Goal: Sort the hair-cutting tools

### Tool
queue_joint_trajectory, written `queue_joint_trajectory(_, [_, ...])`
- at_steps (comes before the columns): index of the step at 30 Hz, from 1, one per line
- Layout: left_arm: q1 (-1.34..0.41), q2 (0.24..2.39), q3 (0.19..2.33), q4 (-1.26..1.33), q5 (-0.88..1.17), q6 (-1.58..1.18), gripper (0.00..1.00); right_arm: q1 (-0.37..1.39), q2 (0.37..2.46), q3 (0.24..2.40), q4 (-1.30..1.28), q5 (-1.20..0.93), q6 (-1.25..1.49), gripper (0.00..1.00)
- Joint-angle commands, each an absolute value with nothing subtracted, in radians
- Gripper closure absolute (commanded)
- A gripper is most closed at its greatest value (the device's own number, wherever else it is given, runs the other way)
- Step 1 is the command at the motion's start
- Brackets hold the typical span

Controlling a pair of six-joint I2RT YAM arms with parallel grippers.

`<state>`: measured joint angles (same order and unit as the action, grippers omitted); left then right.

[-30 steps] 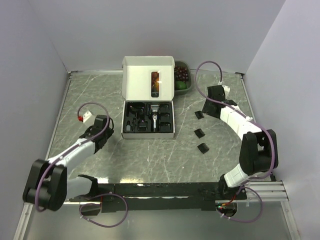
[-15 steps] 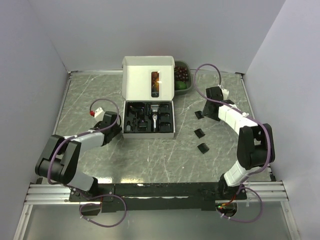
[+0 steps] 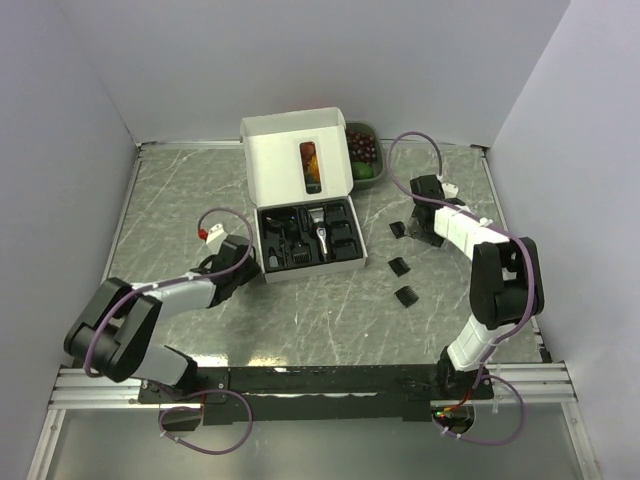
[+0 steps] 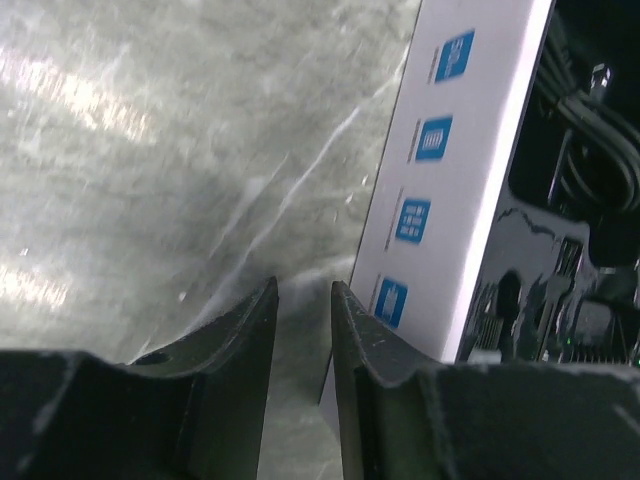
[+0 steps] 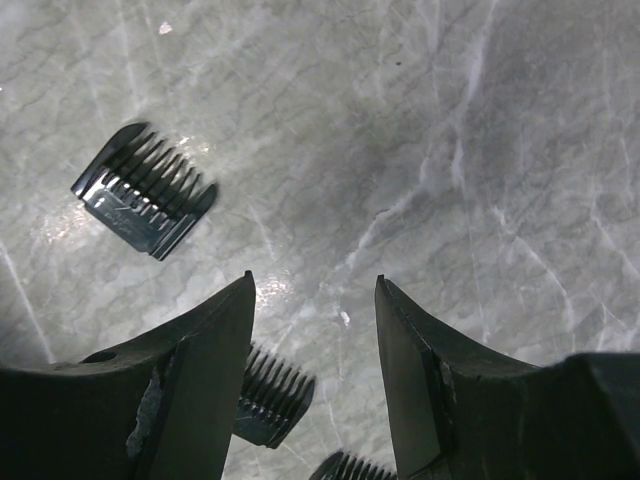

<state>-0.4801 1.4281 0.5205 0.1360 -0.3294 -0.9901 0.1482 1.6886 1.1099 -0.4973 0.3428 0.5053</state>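
Note:
The white box point(image 3: 262, 245) lies open mid-table, its black insert point(image 4: 575, 210) holding the slim black-and-silver clipper point(image 3: 323, 237) and small black parts. My left gripper point(image 3: 243, 268) sits at the box's near-left corner. In the left wrist view its jaws point(image 4: 303, 285) stand narrowly open with only table between them, the right finger point(image 4: 350, 320) close against the box's white side point(image 4: 450, 190). Three black comb guards point(image 3: 399, 230) point(image 3: 399, 266) point(image 3: 407, 296) lie in a row right of the box. My right gripper point(image 3: 425, 228) hovers open beside the farthest guard; guards point(image 5: 145, 203) point(image 5: 272, 395) show left of its jaws point(image 5: 313, 280).
The box lid point(image 3: 300, 165) stands up behind the insert. A grey tray of fruit point(image 3: 365, 160) sits at the back, right of the lid. White walls enclose the marbled table point(image 3: 180, 200) on three sides. A third guard's tip point(image 5: 350, 468) shows at the right wrist view's bottom edge.
My left arm has swung right up to the box's near-left corner. The box has shifted right and turned counter-clockwise. My right gripper has come down beside the farthest guard.

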Motion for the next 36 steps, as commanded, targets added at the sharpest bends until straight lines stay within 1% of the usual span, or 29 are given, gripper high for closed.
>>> queue_joint_trajectory(1, [-0.492,1.336,0.474,0.095,-0.316,-1.014,0.65,0.14,1.709,1.146,-0.537,0.38,0.54,0.41])
queue_joint_trajectory(4, [-0.494,1.24,0.45,0.066,-0.307,-1.023,0.64,0.138,1.721,1.155,-0.543,0.351,0.554,0.41])
queue_joint_trajectory(6, [-0.494,1.157,0.446,0.017,-0.311,-1.023,0.59,0.138,1.732,1.167,-0.549,0.333,0.558,0.41])
queue_joint_trajectory(10, [-0.495,1.042,0.449,-0.066,-0.31,-1.012,0.55,0.138,1.776,1.195,-0.577,0.31,0.586,0.41])
queue_joint_trajectory(12, [-0.495,0.988,0.44,-0.08,-0.299,-1.012,0.5,0.14,1.793,1.209,-0.586,0.285,0.6,0.41])
queue_joint_trajectory(16, [-0.497,0.931,0.423,-0.092,-0.287,-1.019,0.43,0.143,1.836,1.235,-0.594,0.258,0.63,0.42])
queue_joint_trajectory(18, [-0.497,0.913,0.42,-0.098,-0.285,-1.016,0.4,0.144,1.865,1.255,-0.618,0.27,0.655,0.42])
queue_joint_trajectory(19, [-0.497,0.907,0.419,-0.106,-0.282,-1.012,0.37,0.147,1.874,1.272,-0.624,0.278,0.661,0.41])
queue_joint_trajectory(22, [-0.497,0.89,0.408,-0.1,-0.273,-1.009,0.34,0.158,1.894,1.285,-0.637,0.285,0.684,0.41])
queue_joint_trajectory(36, [-0.499,0.882,0.402,-0.084,-0.261,-0.997,0.35,0.196,1.959,1.391,-0.727,0.319,0.805,0.39])
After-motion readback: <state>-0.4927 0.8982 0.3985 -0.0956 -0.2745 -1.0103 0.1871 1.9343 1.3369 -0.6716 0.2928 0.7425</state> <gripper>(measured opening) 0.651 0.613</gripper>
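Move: The right hand hangs open above the table; the farthest of the three loose combs lies about 7 cm ahead of it, 5 cm to its left and 5 cm below. The middle comb is some 2 cm back and 4 cm left of that hand, the nearest comb roughly 9 cm back and 3 cm left. For the left hand, at the near-left corner of the box, the box's middle is about 8 cm ahead and 13 cm right; the clipper inside is 9 cm ahead and 15 cm right, all near its height. Down about 4 cm, and to the left with a little forward, the right hand closes in on the farthest comb, tilting its fingers slightly steeper and turning a touch clockwise, jaws kept open. The left hand comes back off the box's left wall, rises to end roughly 7 cm higher and 5 cm farther back, tips its fingers up a little and opens them. ##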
